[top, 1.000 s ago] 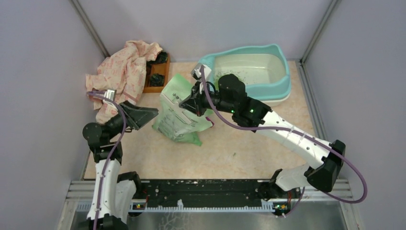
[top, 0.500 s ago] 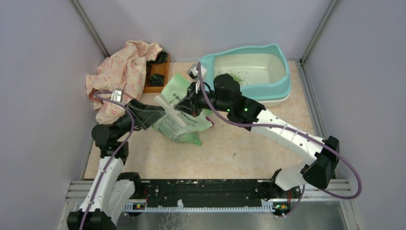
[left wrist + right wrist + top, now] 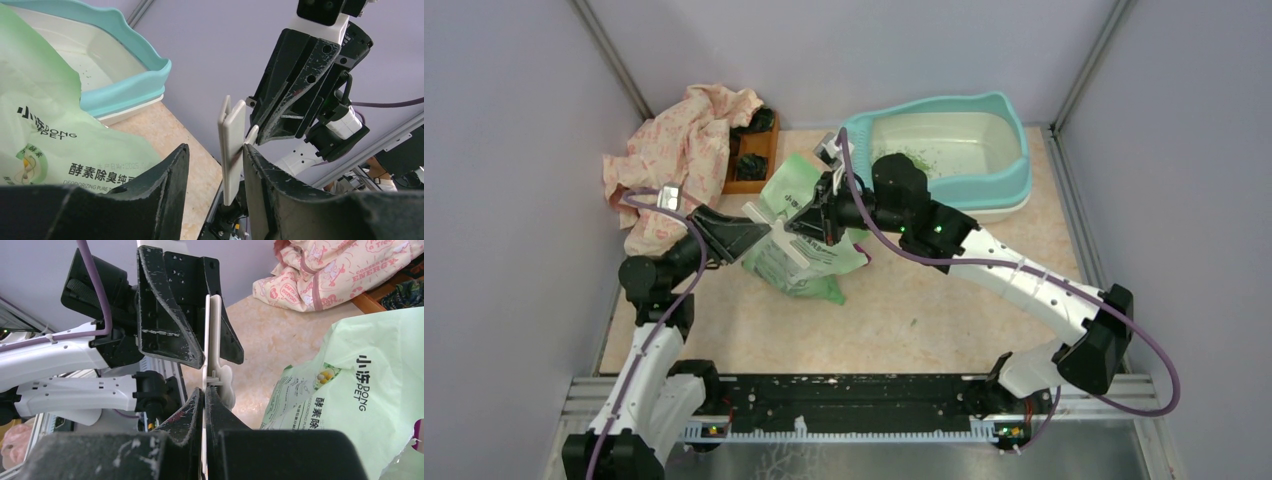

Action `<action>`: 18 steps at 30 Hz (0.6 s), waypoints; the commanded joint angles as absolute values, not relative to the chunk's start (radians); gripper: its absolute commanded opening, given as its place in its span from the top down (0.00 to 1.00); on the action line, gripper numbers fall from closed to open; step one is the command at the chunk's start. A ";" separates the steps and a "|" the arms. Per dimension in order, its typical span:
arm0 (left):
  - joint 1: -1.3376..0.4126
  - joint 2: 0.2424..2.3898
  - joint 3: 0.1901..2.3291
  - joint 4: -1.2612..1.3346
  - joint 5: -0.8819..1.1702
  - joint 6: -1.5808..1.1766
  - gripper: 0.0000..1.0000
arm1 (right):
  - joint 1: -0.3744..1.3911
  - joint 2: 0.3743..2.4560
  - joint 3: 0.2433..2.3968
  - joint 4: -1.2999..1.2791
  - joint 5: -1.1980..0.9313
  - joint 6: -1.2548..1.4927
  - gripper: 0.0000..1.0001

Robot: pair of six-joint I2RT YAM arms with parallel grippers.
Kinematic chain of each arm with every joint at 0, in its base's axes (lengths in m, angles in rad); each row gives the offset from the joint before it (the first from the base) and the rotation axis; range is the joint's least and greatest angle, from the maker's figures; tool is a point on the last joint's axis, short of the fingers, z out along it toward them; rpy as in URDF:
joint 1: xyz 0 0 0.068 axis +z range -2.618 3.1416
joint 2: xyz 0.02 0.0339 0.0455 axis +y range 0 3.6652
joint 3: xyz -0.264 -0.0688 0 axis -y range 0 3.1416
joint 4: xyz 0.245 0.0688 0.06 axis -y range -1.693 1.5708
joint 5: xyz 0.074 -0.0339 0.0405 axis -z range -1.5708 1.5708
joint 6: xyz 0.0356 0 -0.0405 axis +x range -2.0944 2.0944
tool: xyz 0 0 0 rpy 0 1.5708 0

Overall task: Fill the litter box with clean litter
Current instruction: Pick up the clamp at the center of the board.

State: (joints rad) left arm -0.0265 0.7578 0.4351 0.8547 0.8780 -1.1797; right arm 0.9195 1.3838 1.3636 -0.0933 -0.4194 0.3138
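The teal-rimmed litter box [image 3: 1014,150] [image 3: 135,50] stands at the back right, with a thin scatter of green clean litter [image 3: 914,155] in its cream basin. A pale green printed bag [image 3: 799,255] [image 3: 50,125] [image 3: 365,390] slumps in the middle of the table. My right gripper [image 3: 809,222] [image 3: 204,390] is shut on one end of a flat white clip [image 3: 231,150] [image 3: 214,340], held over the bag's top. My left gripper [image 3: 759,235] [image 3: 215,147] straddles the clip's other end. One finger [image 3: 260,170] touches the clip and a gap shows on the other side.
A pink patterned cloth [image 3: 684,150] lies heaped at the back left, partly over a small brown wooden tray [image 3: 749,160] holding dark items. Grey walls close in the table on three sides. The litter box sits tight in the back right corner.
My left arm has shifted slightly right and its jaws have narrowed around the clip. The right gripper has shifted slightly left, still gripping the clip.
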 commanded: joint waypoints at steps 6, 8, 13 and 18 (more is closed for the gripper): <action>-0.037 0.769 0.463 0.917 0.861 -1.180 0.54 | 0.916 1.343 1.364 -0.010 -0.473 0.342 1.00; -0.038 0.767 0.464 0.927 0.860 -1.189 0.56 | 0.917 1.347 1.363 -0.016 -0.476 0.344 1.00; -0.041 0.764 0.477 0.946 0.863 -1.205 0.67 | 0.916 1.359 1.364 -0.035 -0.479 0.344 1.00; -0.043 0.762 0.491 0.947 0.871 -1.212 0.72 | 0.916 1.369 1.383 -0.110 -0.448 0.327 1.00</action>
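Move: The white clamp, already gripped by the right fingers, stands between the open left fingers; its middle lies about 2 cm right of the left hand, 1 cm back and 1 cm above. From the right hand its middle is about 2 cm left and 1 cm back, at the same height. The litter bag sits roughly 8 cm ahead of the left hand, 5 cm right and 22 cm below; the litter box is some 30 cm ahead, 35 cm right and 25 cm lower. Keep the right gripper shut on the white clamp, holding it out almost still with no more than a slight ease back. Close the left fingers around the clamp from about half open to under a third, and in the latter half lift the left hand a little over 1 cm so the clamp comes midway between them. ##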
